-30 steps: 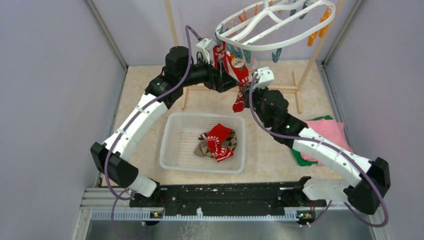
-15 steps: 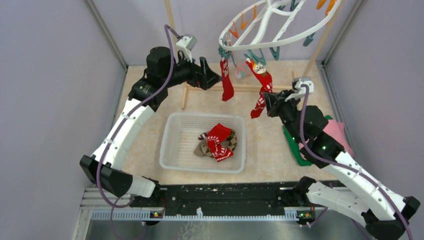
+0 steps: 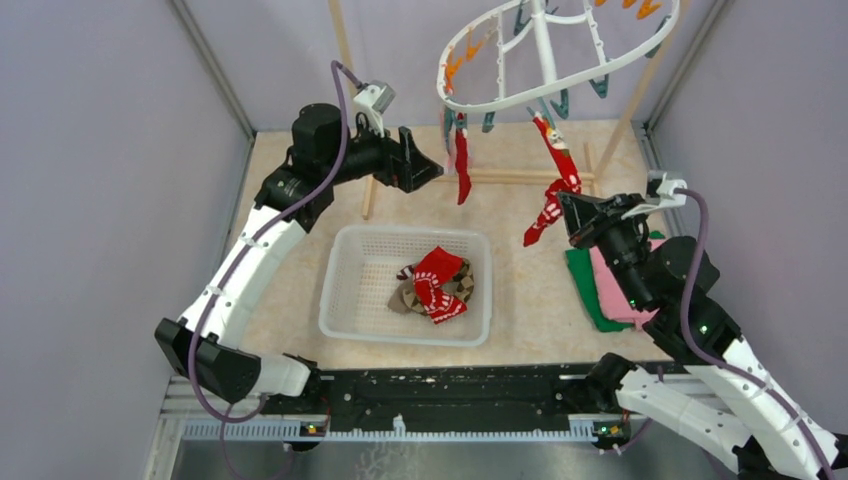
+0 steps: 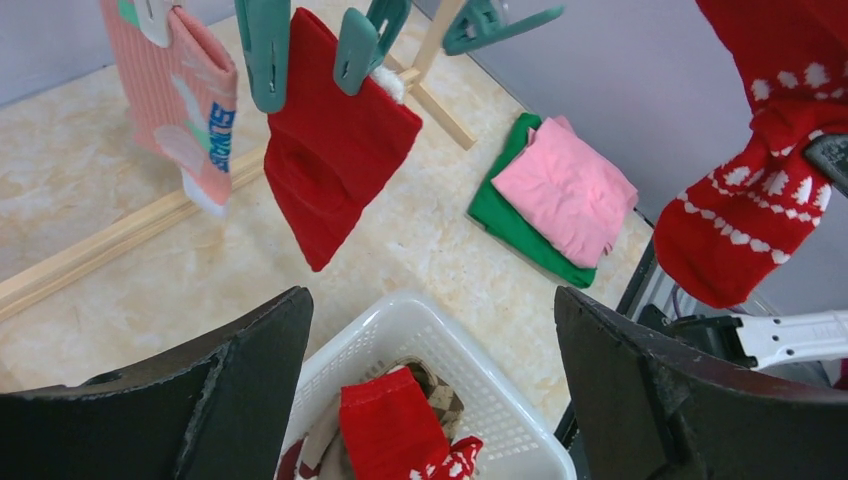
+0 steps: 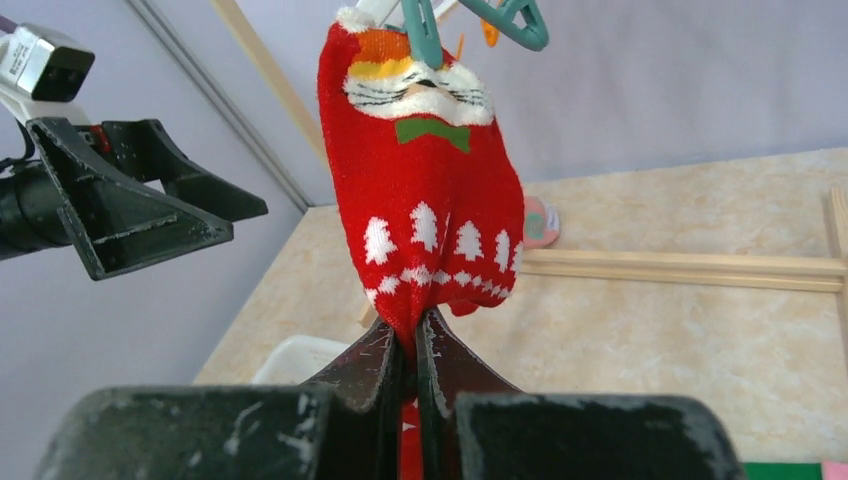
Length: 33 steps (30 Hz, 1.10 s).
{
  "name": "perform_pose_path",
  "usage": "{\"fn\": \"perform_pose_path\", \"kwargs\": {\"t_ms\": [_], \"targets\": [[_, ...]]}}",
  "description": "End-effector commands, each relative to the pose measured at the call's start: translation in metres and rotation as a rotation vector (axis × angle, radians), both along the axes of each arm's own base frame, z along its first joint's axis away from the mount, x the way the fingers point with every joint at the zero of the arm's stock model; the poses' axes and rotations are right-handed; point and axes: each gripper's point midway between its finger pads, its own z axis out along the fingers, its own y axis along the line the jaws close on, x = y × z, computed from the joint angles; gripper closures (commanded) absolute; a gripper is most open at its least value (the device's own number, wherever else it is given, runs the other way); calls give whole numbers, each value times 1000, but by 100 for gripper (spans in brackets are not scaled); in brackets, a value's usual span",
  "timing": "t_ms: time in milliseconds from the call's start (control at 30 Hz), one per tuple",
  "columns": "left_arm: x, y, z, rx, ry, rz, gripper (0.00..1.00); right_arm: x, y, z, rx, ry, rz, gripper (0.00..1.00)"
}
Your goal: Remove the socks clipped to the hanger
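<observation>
The white hanger (image 3: 590, 80) hangs tilted at the top of the top view. A red sock with white patterns (image 3: 556, 190) hangs from a teal clip (image 5: 425, 30). My right gripper (image 3: 572, 205) is shut on its lower part (image 5: 430, 220) and holds it taut toward the right. The pinch shows in the right wrist view (image 5: 408, 345). A plain red sock (image 3: 461, 165) hangs clipped at the left (image 4: 330, 170), and a pink sock with a teal patch (image 4: 185, 100) hangs beside it. My left gripper (image 3: 425, 168) is open and empty (image 4: 430, 300), just left of the plain red sock.
A white mesh basket (image 3: 340, 300) stands below with a red patterned sock (image 3: 438, 280) and a brown argyle sock (image 3: 405, 300) in it. Folded pink and green cloths (image 3: 600, 290) lie at the right. The wooden rack's base bar (image 3: 500, 178) runs across the back.
My right gripper has moved up, toward the front and to the right with the patterned sock, pulling it taut. My left gripper has drawn away to the left and is open. The hanger has swung and tilted.
</observation>
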Motion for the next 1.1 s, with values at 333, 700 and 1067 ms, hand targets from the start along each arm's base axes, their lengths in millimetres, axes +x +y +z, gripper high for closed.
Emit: {"fn": "perform_pose_path", "kwargs": {"t_ms": [333, 700, 1067], "targets": [[-32, -32, 36, -63, -99, -182, 2, 14, 57, -34, 9, 105, 176, 100], [-18, -62, 40, -104, -89, -283, 1, 25, 104, -60, -37, 181, 321, 96], [2, -86, 74, -186, -112, -244, 1, 48, 135, -60, -43, 185, 354, 96]]}}
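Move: The left hand, open and empty, has the red sock's clipped cuff about 16 cm to its right, 3 cm ahead and 9 cm above it. The second red sock hangs 6 cm to its right and 5 cm ahead; the pink sock is 4 cm right and 10 cm ahead, both near its height. From the right hand, already pinching the first sock, the left gripper is some 23 cm left, 9 cm ahead and 2 cm lower; the cuff is 12 cm ahead, 7 cm left, 7 cm up. Leftward and down, after a brief pause, the right hand brings the still-clipped red sock some 12 cm towards the left gripper, also easing forward; it keeps its pinch, tipping down and turning counter-clockwise. The left hand backs off slightly while drifting right, dips, then comes forward, right and up, ending about 8 cm to the right with its open fingers facing the sock's cuff, turned clockwise some 15 degrees. ##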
